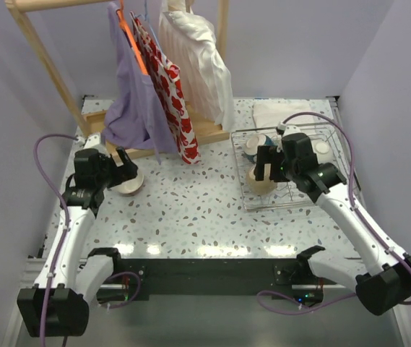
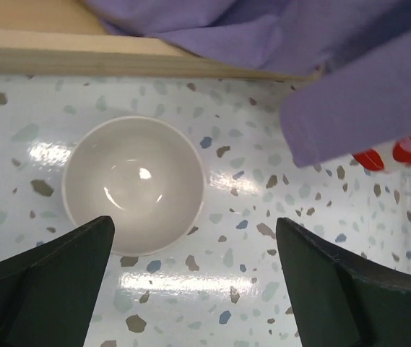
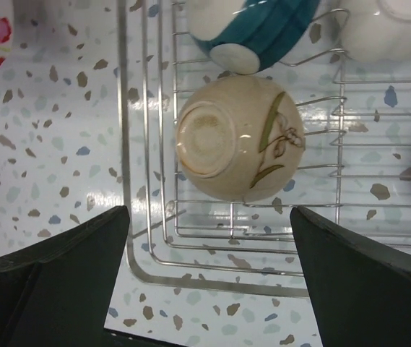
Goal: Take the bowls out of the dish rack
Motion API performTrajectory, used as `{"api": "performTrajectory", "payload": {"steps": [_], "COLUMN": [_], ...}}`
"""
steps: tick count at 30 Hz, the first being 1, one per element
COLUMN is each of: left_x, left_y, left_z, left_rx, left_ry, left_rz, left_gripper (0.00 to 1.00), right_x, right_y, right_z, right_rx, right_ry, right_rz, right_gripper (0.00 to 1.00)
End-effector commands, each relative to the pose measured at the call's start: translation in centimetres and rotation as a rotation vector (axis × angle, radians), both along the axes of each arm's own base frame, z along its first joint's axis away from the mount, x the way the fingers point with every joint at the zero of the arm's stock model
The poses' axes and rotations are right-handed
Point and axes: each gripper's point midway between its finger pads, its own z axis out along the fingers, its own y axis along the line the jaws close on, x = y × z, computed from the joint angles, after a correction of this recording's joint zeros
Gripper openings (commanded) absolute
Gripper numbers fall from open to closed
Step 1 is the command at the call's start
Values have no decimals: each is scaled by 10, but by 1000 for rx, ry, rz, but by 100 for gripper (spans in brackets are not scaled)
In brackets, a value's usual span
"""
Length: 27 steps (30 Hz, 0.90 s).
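Note:
A red bowl with a cream inside [image 2: 134, 184] stands upright on the speckled table, empty. My left gripper [image 2: 194, 225] is open just above it, touching nothing; the bowl lies beside the left finger, off the gap's middle. The dish rack [image 1: 303, 189] sits at the right. In it a beige bowl [image 3: 238, 137] with a painted leaf lies tipped, foot toward me. A teal-blue bowl [image 3: 263, 29] and a white bowl [image 3: 393, 29] stand behind it. My right gripper [image 3: 209, 213] hangs open over the rack, above the beige bowl.
A wooden clothes rack [image 1: 205, 134] with a purple garment [image 1: 136, 108], a red floral one [image 1: 172, 94] and a white one [image 1: 198, 61] stands at the back. Its purple cloth [image 2: 349, 101] hangs close above the left gripper. A folded white cloth [image 1: 281, 112] lies behind the rack.

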Motion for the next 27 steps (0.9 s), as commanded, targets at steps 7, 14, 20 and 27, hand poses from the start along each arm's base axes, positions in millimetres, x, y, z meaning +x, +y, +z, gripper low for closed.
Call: {"api": "performTrajectory", "payload": {"steps": [7, 14, 20, 27], "left_x": [-25, -27, -26, -25], "left_y": [-67, -65, -63, -63], "left_z": [36, 41, 42, 41], "left_rx": [71, 90, 98, 101], "left_ry": [-309, -372, -378, -376], "left_rz": [-375, -358, -346, -346], "left_gripper": [100, 100, 100, 100], "right_x": [22, 35, 34, 33], "right_y": [-17, -19, -28, -27], "right_z": [-18, -44, -61, -83], "right_rx": [279, 449, 446, 494], "right_ry": [98, 167, 181, 183], "right_rz": [-148, -205, -286, -345], "right_gripper": [99, 99, 99, 99]}}
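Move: The beige bowl lies in the front left of the rack, about 6 cm ahead of the right hand, 1 cm to its right and some 12 cm below. The teal bowl is roughly 10 cm farther out than the beige bowl and a centimetre to the right of it; the small white bowl is 10 cm farther out and some 12 cm right of it. From the left hand the beige bowl is about 47 cm right, 5 cm ahead and 9 cm lower. The right hand, already wide open, swings some 3 cm right and a little forward, then sinks about 9 cm in all towards the beige bowl, rolling its left side up, tipping down and turning clockwise, so that the open fingers straddle the way to the bowl without yet closing. Meanwhile the empty left hand, still open, draws off to the right of the bowl it has set down, moving back and up a little, its fingers tilting up and turning clockwise by roughly 20 degrees. ##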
